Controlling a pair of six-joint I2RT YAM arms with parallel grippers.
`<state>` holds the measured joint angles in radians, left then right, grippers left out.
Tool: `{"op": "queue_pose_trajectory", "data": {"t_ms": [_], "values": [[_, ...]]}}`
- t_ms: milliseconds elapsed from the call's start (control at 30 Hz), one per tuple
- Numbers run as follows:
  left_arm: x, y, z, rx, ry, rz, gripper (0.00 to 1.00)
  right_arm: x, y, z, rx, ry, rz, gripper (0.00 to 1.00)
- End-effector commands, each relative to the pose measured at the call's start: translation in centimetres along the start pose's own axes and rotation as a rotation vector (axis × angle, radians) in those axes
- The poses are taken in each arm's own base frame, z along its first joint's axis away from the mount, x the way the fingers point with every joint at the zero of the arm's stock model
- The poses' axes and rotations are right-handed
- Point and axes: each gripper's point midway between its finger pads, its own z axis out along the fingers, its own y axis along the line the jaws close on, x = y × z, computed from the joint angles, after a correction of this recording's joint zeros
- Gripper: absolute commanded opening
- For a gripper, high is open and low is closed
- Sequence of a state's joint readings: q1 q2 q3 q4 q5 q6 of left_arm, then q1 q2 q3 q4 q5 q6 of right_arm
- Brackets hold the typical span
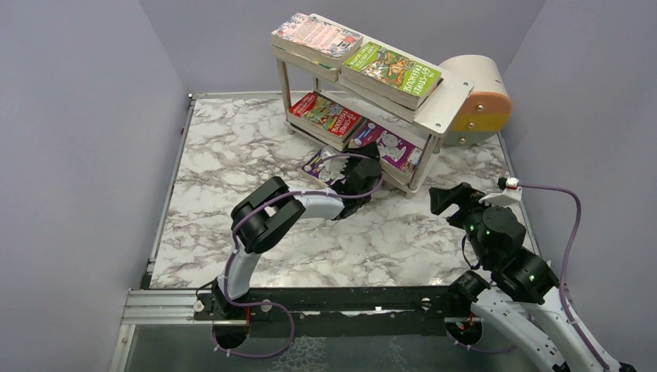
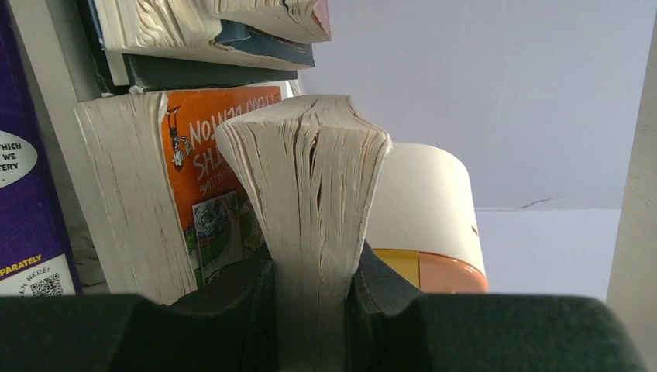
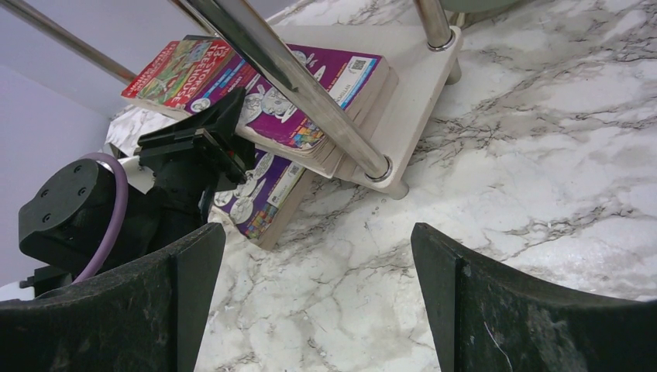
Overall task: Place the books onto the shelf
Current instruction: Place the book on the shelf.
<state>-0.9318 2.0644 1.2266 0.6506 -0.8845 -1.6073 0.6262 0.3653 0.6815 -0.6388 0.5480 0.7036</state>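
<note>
The shelf (image 1: 445,105) stands at the back of the marble table, with a pink-patterned book (image 1: 314,35) and a green book (image 1: 391,71) on its top board. A red book (image 1: 325,115) and a purple book (image 1: 387,146) lie on the lower board. My left gripper (image 1: 362,174) is shut on that purple book (image 1: 319,164), low at the shelf's front edge. In the left wrist view the left gripper (image 2: 314,271) pinches that book's page edge (image 2: 310,178), beside an orange book (image 2: 209,163). My right gripper (image 1: 449,198) is open, and its jaws (image 3: 318,232) have only marble between them.
A round beige-and-orange box (image 1: 476,101) stands upright behind the shelf's right end. A metal shelf leg (image 3: 310,85) and the lower board's corner (image 3: 403,116) stand just ahead of the right gripper. Grey walls close in three sides.
</note>
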Motion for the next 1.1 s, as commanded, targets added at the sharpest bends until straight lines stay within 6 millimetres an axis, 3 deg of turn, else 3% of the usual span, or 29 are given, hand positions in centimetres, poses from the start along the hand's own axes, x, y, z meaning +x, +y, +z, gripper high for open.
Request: {"op": "queue_pose_trajectory", "data": {"t_ms": [0,367,533,733,1067], "values": [[-1.6,-4.3,-1.1,0.053,-0.041,-0.141,0.02,-0.4,-0.1,-0.4,0.003,-0.008,0.011,0.89],[-1.6,-3.7,-1.2,0.025,-0.04,-0.134,0.38,-0.3,-0.4,-0.5,0.004,-0.009,0.016,0.89],[-1.9,-3.9,-1.4,0.017,-0.044,-0.124,0.64,-0.2,-0.3,-0.5,0.001,-0.007,0.019,0.89],[-2.3,-3.2,-1.7,-0.009,-0.045,-0.127,0.71,-0.2,-0.2,-0.5,-0.003,-0.006,0.025,0.89],[-3.9,-2.9,-2.5,-0.053,-0.065,-0.094,0.73,0.1,0.0,-0.5,-0.018,0.004,0.037,0.89]]}}
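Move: At the right half of the lower shelf, the left hand has its fingers on the near-left part of the purple book; the orange book it goes onto has its middle about 6 cm right, 3 ahead and 4 below. The red book stack lies 11 cm left and 9 ahead, the shelf's near right post 14 cm right and 1 back, the tabletop book 8 left, 5 back, 11 lower. From the right hand the orange book is some 20 cm ahead, 14 left, 11 below. Settling barely half a centimetre lower, the left hand opens its fingers wide from their grip above and beneath the purple book and rises about 2 cm as they part, the upper finger coming clear of the cover. It then eases back and to the left, about 1.5 cm each way, away from the book's middle, the lower finger still close by the book's near-left edge. ##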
